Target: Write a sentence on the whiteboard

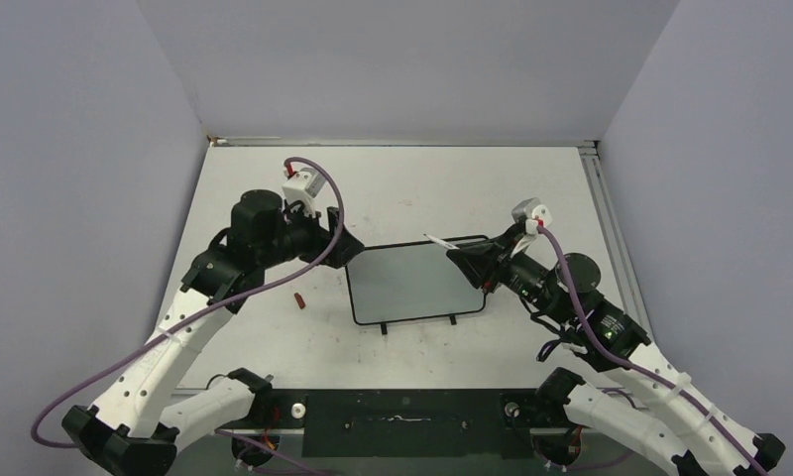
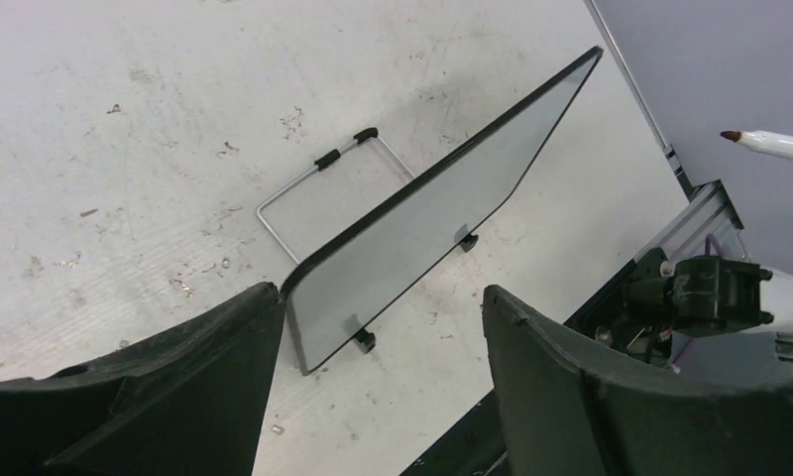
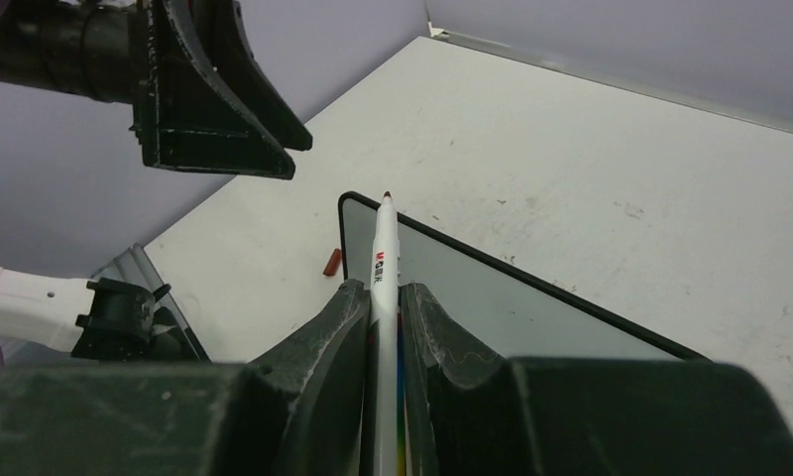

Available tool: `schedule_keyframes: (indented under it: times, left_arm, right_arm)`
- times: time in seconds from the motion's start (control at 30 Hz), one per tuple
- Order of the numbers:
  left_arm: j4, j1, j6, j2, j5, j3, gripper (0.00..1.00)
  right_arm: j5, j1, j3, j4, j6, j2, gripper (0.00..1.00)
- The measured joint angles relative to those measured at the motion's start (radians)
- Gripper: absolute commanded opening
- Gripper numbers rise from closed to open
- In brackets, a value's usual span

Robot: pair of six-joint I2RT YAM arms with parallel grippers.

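The whiteboard (image 1: 412,283) stands tilted on its feet mid-table, black-framed, its face (image 2: 422,228) bare; no sentence is in view. My left gripper (image 1: 345,248) is open near the board's upper left corner, in the air clear of it and nothing gripped. My right gripper (image 1: 472,260) hovers at the board's right end, shut on a white marker (image 3: 381,258). The marker's dark red tip (image 1: 427,236) points over the board's top edge, well clear of the surface. The left gripper (image 3: 288,159) hangs above the board's far corner in the right wrist view.
A small red cap (image 1: 297,298) lies on the table left of the board. A wire stand (image 2: 318,188) props the board from behind. A metal rail (image 1: 606,218) runs along the table's right edge, and grey walls close in three sides.
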Motion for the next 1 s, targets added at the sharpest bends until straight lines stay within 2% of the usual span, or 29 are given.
schedule_keyframes:
  times: [0.17,0.27,0.43,0.53,0.77,1.0]
  left_arm:
    - [0.037,0.187,0.126,0.034,0.252,-0.075,0.71]
    - [0.051,0.23,0.187,0.061,0.349,-0.113,0.71]
    - [0.098,0.257,0.283,0.099,0.491,-0.159,0.67]
    - [0.126,0.266,0.315,0.117,0.535,-0.174,0.61]
    - [0.184,0.28,0.34,0.145,0.588,-0.206,0.45]
    - [0.202,0.282,0.345,0.169,0.594,-0.212,0.29]
  right_arm:
    - [-0.047,0.009,-0.082,0.105,0.026,0.017,0.05]
    - [-0.043,0.041,-0.124,0.176,0.039,0.043,0.05]
    - [0.021,0.169,-0.196,0.295,0.032,0.115,0.05]
    - [0.04,0.206,-0.206,0.361,0.026,0.173,0.05]
    - [0.063,0.206,-0.206,0.498,0.015,0.306,0.05]
    - [0.077,0.208,-0.206,0.563,0.006,0.389,0.05]
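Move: The whiteboard leans on its wire stand. From the left hand, which is open and empty, its top left corner lies about 9 cm below, 2 cm ahead and 2 cm to the right; the red-brown cap on the table is 3 cm ahead, 13 cm left and 26 cm down. The right hand already holds the marker. From it the board's middle lies some 6 cm ahead, 5 cm left and 22 cm below; the left hand is about 6 cm ahead, 22 cm left and 5 cm lower. Down about 8 cm goes the left hand, edging slightly forward and turning roughly 20 degrees clockwise until its fingers straddle the whiteboard's top left corner, one behind and one in front, and about halve their gap. Meanwhile the right hand sweeps some 10 cm left and 9 cm down across the board's front, carrying the pinched marker tip-first towards that corner. ##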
